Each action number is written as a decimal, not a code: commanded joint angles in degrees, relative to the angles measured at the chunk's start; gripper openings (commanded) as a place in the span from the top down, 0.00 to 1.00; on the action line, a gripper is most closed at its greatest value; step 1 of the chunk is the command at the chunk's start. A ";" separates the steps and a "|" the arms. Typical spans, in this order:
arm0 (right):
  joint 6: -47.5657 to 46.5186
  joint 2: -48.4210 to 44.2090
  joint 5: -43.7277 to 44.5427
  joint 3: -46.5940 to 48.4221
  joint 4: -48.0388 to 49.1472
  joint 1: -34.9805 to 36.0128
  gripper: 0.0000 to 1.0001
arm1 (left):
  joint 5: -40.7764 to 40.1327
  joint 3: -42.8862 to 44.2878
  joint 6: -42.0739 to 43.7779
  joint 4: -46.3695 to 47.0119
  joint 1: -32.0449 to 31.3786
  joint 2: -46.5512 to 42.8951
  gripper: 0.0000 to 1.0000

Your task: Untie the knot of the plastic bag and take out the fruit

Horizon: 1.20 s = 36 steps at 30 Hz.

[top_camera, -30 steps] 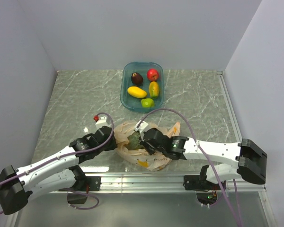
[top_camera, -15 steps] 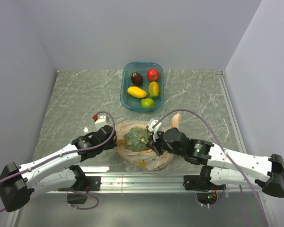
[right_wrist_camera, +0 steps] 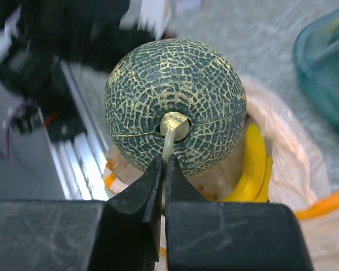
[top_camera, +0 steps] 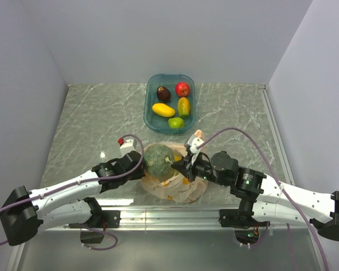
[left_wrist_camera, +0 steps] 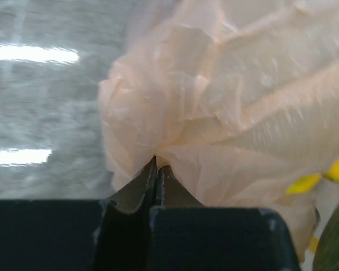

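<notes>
The pale peach plastic bag (top_camera: 181, 189) lies open near the table's front edge, and no knot shows on it. My right gripper (right_wrist_camera: 163, 164) is shut on the stem of the round green melon (right_wrist_camera: 175, 106), which hangs lifted above the bag (right_wrist_camera: 294, 169). A yellow banana bunch (right_wrist_camera: 253, 169) lies inside the bag below the melon. In the top view the melon (top_camera: 157, 159) is over the bag's left part, with my right gripper (top_camera: 178, 164) to its right. My left gripper (left_wrist_camera: 156, 162) is shut on a fold of the bag (left_wrist_camera: 226, 101) at its left edge.
A blue tub (top_camera: 150, 110) stands behind the bag and holds a dark purple fruit (top_camera: 163, 94), a red apple (top_camera: 182, 88), two yellow-orange fruits (top_camera: 163, 109) and a green lime (top_camera: 175, 122). Walls close in the marble table on three sides.
My right gripper closed on the melon's stem and raised the melon out of the bag, almost straight up. The left gripper kept its hold on the bag and shifted slightly right.
</notes>
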 commanded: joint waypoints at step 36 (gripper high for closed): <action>8.13 61.18 16.66 41.68 19.71 -30.60 0.49 | -1.57 0.14 0.22 -3.17 -6.70 -8.60 1.00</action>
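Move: I hold the pumpkin by its stem in my right hand. The tray's middle is about 45 cm straight ahead of that hand and some 20 cm lower. In it the green pepper lies about 34 cm ahead and 2 cm right of my hand, the yellow mango about 41 cm ahead and 4 cm left. The open bag is 6 cm ahead, 20 cm below. From my left hand the tray is some 39 cm ahead, 15 cm right and 4 cm lower. With my right hand still gripping the stem, I swing the pumpkin quickly forward about 34 cm from above the bag to over the tray, rising some 5 cm and then sinking about 11, while the wrist turns some 45 degrees clockwise. Still descending, I open the fingers around the stem. My left hand keeps its pinch on the bag's edge and eases back about 3 cm. ##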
